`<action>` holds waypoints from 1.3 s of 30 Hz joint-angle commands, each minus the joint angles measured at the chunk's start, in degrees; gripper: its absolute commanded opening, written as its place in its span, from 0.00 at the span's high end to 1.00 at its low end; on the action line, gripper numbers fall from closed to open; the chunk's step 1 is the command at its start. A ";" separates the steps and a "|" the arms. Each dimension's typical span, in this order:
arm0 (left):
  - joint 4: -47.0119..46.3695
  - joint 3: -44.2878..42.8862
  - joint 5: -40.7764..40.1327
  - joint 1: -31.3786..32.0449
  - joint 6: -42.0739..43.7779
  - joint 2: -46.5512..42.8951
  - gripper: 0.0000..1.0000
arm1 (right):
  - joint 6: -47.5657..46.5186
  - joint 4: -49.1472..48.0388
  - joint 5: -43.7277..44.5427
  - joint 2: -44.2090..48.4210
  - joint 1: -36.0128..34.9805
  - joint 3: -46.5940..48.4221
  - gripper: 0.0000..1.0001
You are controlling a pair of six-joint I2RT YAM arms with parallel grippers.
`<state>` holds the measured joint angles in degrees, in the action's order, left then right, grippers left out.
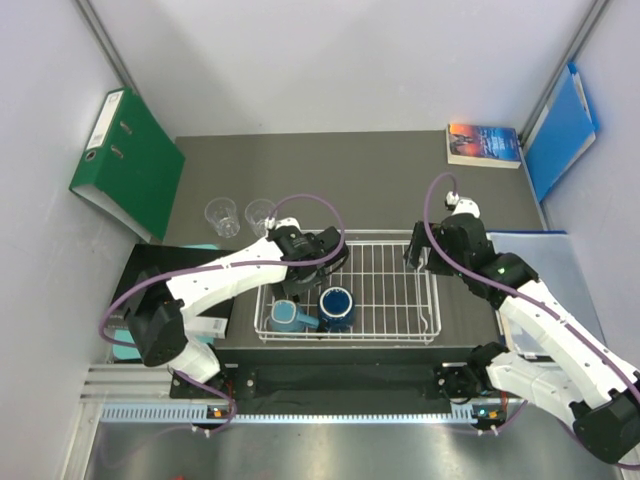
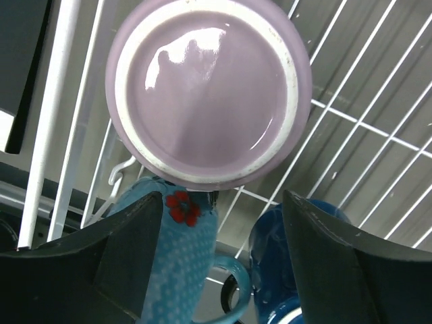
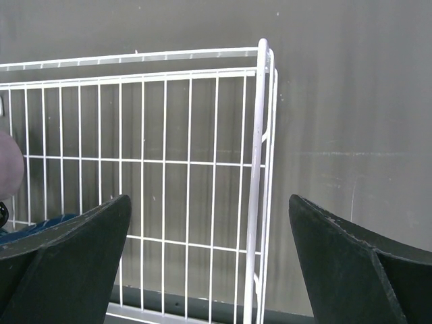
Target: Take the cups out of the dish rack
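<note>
The dish rack (image 1: 390, 290) is a white wire basket in the middle of the table. In it a teal mug (image 1: 287, 316) with a red flower stands upside down next to a navy mug (image 1: 337, 308). A pale pink mug (image 2: 206, 88) stands upside down in the rack, its base filling the left wrist view. My left gripper (image 1: 308, 262) hovers over the rack's left part. Its jaws (image 2: 223, 202) stand apart just short of the pink mug, with the teal mug (image 2: 179, 263) and navy mug (image 2: 283, 270) below them. Two clear tumblers (image 1: 221, 215) (image 1: 261, 214) stand outside the rack. My right gripper (image 1: 425, 255) is open over the rack's far right edge (image 3: 260, 135).
A green binder (image 1: 130, 165) leans at the back left. A book (image 1: 485, 145) and a blue folder (image 1: 560, 130) lie at the back right. A black block (image 1: 150, 265) sits left of the rack.
</note>
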<state>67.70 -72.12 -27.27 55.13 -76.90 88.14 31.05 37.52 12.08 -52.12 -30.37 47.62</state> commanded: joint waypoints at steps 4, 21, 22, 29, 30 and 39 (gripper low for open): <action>-2.22 0.92 -1.03 0.32 2.46 -0.69 0.33 | -1.08 -0.95 -0.12 1.40 -0.39 0.55 0.00; -7.05 6.02 -4.90 -0.38 6.41 -1.39 0.46 | -1.52 -0.60 -0.03 0.35 -0.39 0.99 0.00; -7.58 6.72 -4.81 -0.38 6.50 -1.48 0.47 | -1.60 -0.60 -0.12 0.18 -0.39 1.08 0.00; -9.25 7.87 -4.90 -0.47 7.56 -2.62 0.81 | -1.87 -0.87 -0.30 -1.14 -0.30 1.78 0.01; -9.17 7.87 -4.90 -0.47 7.64 -2.71 0.85 | -1.96 -0.87 -0.39 -1.32 -0.39 1.95 0.00; -7.59 3.58 -8.24 -0.55 10.01 -3.15 1.00 | -2.04 -1.13 -0.65 -1.41 -0.39 1.95 0.00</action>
<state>59.13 -64.60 -31.42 54.54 -68.75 87.50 29.76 37.50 11.88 -53.78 -30.37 47.64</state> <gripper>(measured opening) 0.221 0.995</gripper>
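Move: The upside-down pink cup's middle lies about 5 cm ahead of the left hand, 2 cm left and 4 cm below, its handle on the side facing the robot. The light blue cup stands some 4 cm back from that hand and 2 cm left, the dark blue cup about 3 cm back and 8 cm right, both roughly 5 cm below. From the right hand, the pink cup is some 28 cm left, level fore-and-aft and 9 cm lower. Bring the left gripper down about 2.5 cm to the pink cup's handle, easing roughly 1 cm forward and 1.5 cm left, with only a slight roll of the wrist. Part-close the fingers early, pause that closing, then shut them on the handle at the bottom and keep the pinch. ##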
